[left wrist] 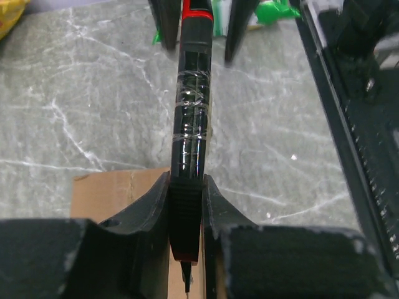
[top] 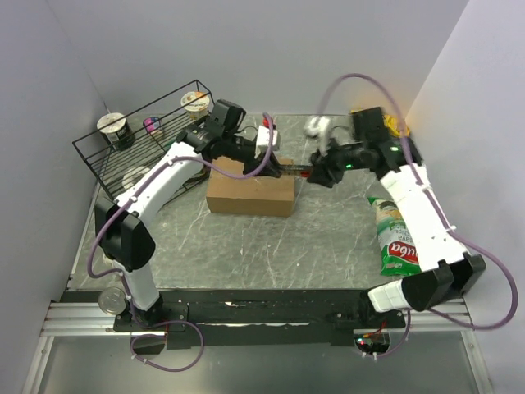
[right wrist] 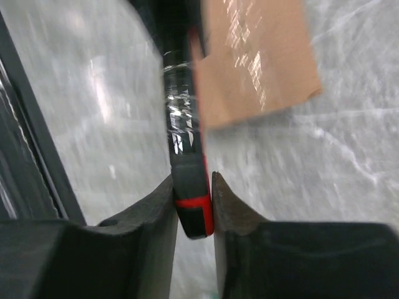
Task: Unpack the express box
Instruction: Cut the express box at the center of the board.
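Note:
The express box is a plain brown carton lying closed in the middle of the table. Just above its far right corner, a black and red utility knife spans between both grippers. My left gripper is shut on the knife's blade end, and its fingertips press both sides over the box top. The right gripper holds the knife's red-banded tail between its jaws. A box corner shows beyond it.
A black wire rack holding several cups stands at the back left. A green snack bag lies along the right side under the right arm. A yellow item sits at the back right. A can rests near the left base.

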### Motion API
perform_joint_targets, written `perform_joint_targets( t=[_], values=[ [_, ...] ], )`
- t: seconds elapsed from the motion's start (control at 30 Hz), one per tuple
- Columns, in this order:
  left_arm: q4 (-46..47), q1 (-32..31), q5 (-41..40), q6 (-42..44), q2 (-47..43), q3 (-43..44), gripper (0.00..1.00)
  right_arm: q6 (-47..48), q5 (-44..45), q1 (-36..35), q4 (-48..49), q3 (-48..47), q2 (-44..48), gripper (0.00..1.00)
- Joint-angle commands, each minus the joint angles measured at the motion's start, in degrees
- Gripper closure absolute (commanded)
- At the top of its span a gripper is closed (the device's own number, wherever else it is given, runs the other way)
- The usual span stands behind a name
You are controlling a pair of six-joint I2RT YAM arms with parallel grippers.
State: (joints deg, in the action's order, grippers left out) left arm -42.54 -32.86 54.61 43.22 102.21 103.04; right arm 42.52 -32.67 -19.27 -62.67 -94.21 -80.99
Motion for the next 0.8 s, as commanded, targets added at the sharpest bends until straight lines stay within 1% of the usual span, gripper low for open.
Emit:
perform_joint_targets(
  t=[0.0, 0.03, 0.07, 0.1, 0.13, 0.17, 0.2, 0.23, 0.27, 0.3, 0.37, 0.4, 0.47, 0.5, 0.57, 0.6, 0.67, 0.77],
  values=[
    [16.65, 4.81, 12.84, -18.21, -2.54, -3.89, 0.99, -26.38, -22.93, 14.93, 20.78, 7.0, 10.03, 0.36],
    [22.1, 6.74, 15.15, -31.4, -2.98, -5.38, 0.99, -31.57, -25.58, 18.7, 25.54, 12.68, 11.54, 0.28],
    [37.47, 7.45, 17.44, -39.1, -3.68, -7.05, 0.99, -37.71, -29.17, 19.0, 32.2, 14.65, 12.6, 0.23],
    [45.28, 7.9, 20.07, -47.36, -4.04, -10.64, 0.99, -39.34, -30.25, 19.09, 33.66, 15.98, 13.66, 0.23],
    [51.8, 8.07, 21.05, -59.27, -4.21, -12.24, 0.99, -40.32, -31.4, 19.0, 34.71, 17.56, 13.84, 0.22],
    [62.56, 8.08, 21.85, -63.92, -4.13, -13.38, 0.99, -42.41, -32.54, 19.0, 38.03, 18.44, 14.02, 0.22],
    [66.5, 7.99, 22.29, -67.97, -3.78, -14.7, 0.99, -46.26, -33.59, 19.0, 40.94, 19.67, 14.45, 0.22],
    [71.15, 7.73, 23.08, -75.32, -3.52, -15.41, 0.99, -48.82, -33.95, 19.0, 44.45, 21.86, 14.63, 0.22],
    [77.11, 7.55, 23.35, -78.17, -3.16, -16.72, 0.99, -51.9, -34.04, 18.48, 48.14, 22.4, 14.63, 0.22],
    [78.04, 7.38, 23.44, -80.46, -2.99, -16.82, 0.99, -52.62, -33.61, 17.87, 49.3, 22.58, 14.02, 0.22],
    [76.92, 6.76, 24.57, -80.05, -2.2, -15.78, 0.99, -54.64, -33.34, 16.64, 51.33, 22.5, 13.32, 0.22],
    [77.34, 6.58, 24.84, -80.83, -1.93, -15.6, 0.99, -55.52, -32.47, 16.37, 53.77, 22.41, 12.71, 0.22],
    [78.49, 6.23, 25.19, -81.72, -1.67, -15.51, 0.99, -56.75, -30.98, 15.67, 54.94, 21.97, 11.91, 0.22],
    [77.45, 6.14, 25.28, -81.2, -1.49, -15.16, 0.99, -57.28, -30.53, 15.49, 56.59, 21.88, 11.04, 0.22],
    [76.56, 5.97, 25.72, -80.75, -1.06, -14.37, 0.99, -59.04, -30.79, 15.31, 58.1, 21.36, 9.98, 0.22],
    [76.73, 5.88, 25.9, -81.27, -0.88, -14.28, 0.99, -60.0, -30.88, 15.22, 60.37, 21.0, 9.11, 0.22],
    [77.26, 5.79, 25.73, -81.8, -0.53, -14.19, 0.99, -62.46, -32.28, 14.96, 62.32, 20.56, 8.22, 0.22],
    [77.26, 5.79, 25.37, -82.07, -0.35, -14.36, 0.99, -63.09, -35.36, 13.56, 63.9, 18.9, 6.55, 0.24]
  ],
)
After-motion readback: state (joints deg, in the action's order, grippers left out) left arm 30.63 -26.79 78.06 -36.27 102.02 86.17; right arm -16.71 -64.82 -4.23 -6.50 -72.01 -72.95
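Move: Above the right-hand part of the board, both hands already grip the utility knife. Its middle is about 5 cm right of the left hand and 5 cm left of the right hand. The express box's middle lies some 7 cm left of the left hand, 6 cm ahead and 22 cm below it; from the right hand it is about 17 cm left and 6 cm ahead. The green snack bag lies roughly 25 cm right of the right hand and 7 cm back. Opening its fingers wide, the right hand lets go of the knife's red end and pulls about 5 cm right while rising, then eases back left as it climbs to about 7 cm up, its fingers tilting up some 45 degrees. The left hand keeps the knife pinched near the blade end, swings a few centimetres forward and back again, and lifts it about 7 cm away from the box, rolling and tilting up. ##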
